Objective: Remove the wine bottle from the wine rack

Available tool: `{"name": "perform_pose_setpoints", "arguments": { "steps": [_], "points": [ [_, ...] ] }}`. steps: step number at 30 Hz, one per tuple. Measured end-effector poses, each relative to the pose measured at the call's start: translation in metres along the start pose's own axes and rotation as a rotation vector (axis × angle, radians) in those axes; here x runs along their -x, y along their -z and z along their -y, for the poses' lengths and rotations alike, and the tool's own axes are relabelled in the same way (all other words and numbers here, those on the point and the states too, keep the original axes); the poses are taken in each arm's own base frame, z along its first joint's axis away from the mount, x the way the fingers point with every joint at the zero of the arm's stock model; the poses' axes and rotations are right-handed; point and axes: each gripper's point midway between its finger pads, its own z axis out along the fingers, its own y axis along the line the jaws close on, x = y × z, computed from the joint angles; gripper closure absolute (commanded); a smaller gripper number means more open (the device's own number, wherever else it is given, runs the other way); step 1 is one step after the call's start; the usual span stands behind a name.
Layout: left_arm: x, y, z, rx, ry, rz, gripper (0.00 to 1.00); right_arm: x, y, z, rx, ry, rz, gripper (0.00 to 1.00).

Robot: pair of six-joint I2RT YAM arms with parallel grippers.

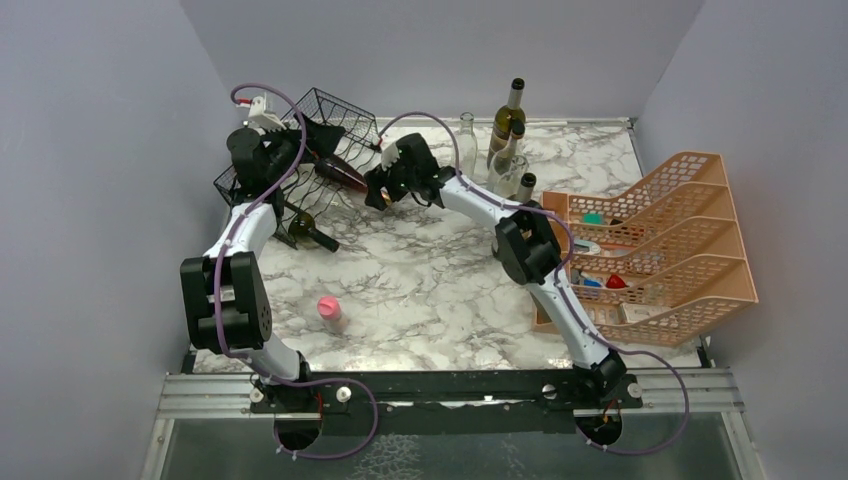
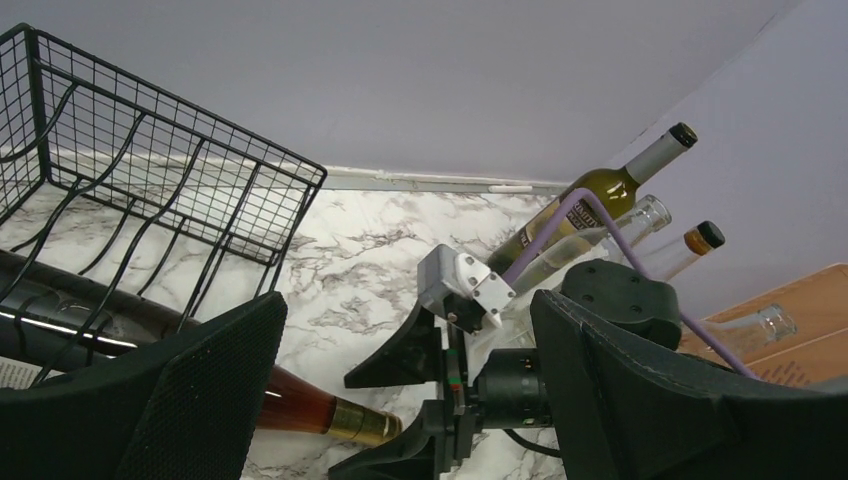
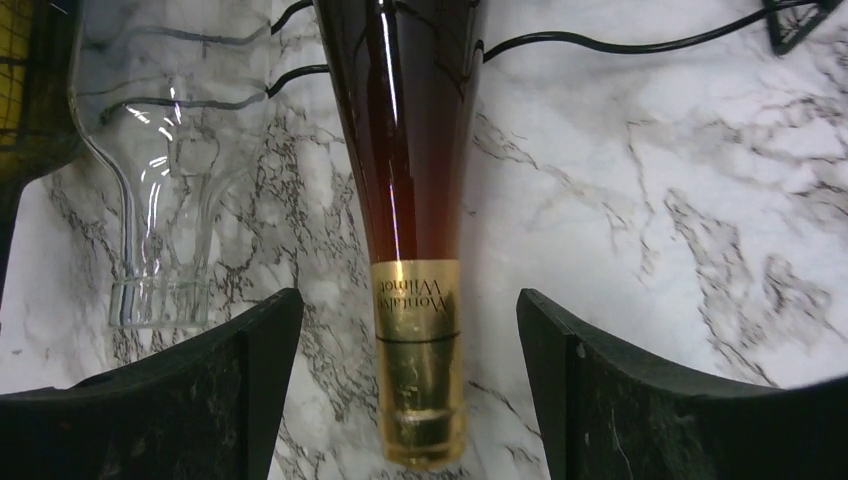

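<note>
The black wire wine rack stands at the back left, and its mesh top fills the left of the left wrist view. A dark red wine bottle lies in it, its gold-foiled neck sticking out toward the right. My right gripper is open with one finger on either side of that neck and marble showing in both gaps. My left gripper is open wide beside the top of the rack and holds nothing. It faces the gold neck and the right gripper.
A green bottle lies low in the rack and a clear empty bottle lies beside the red one. Several bottles stand at the back. A peach tiered organizer fills the right side. A small pink object sits on the marble.
</note>
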Motion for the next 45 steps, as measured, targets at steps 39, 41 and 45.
{"name": "perform_pose_setpoints", "arguments": {
  "steps": [39,41,45],
  "points": [
    [-0.002,0.000,0.005,-0.019,0.026,-0.012,0.01,-0.017,-0.025,-0.008,0.199,-0.094,0.073,0.99],
    [-0.002,0.000,0.005,-0.019,0.026,-0.012,0.01,-0.016,-0.021,-0.008,0.193,-0.093,0.069,0.99],
    [-0.002,0.000,0.005,-0.019,0.026,-0.012,0.01,-0.018,-0.011,-0.008,0.170,-0.088,0.052,0.99]
  ]
}}
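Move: The wine bottle lies in the tilted rack with its gold neck out towards the right gripper: the neck is about 2 cm to the left and 3 cm below, the bottle's middle some 10 cm left and 5 cm ahead, slightly lower. The rack's middle is about 16 cm left and 6 cm ahead; the green bottle is some 15 cm left and 7 cm back. From the left gripper the wine bottle's middle is roughly 6 cm ahead, 5 cm left and 23 cm below. Slide the right gripper left and down, about 3 cm each way, so its open fingers straddle the gold neck, turning the wrist some 10 degrees on the way. Close the fingers until they pinch the neck, then, keeping the grip, draw back to the right and slightly towards the base, rising a touch. ##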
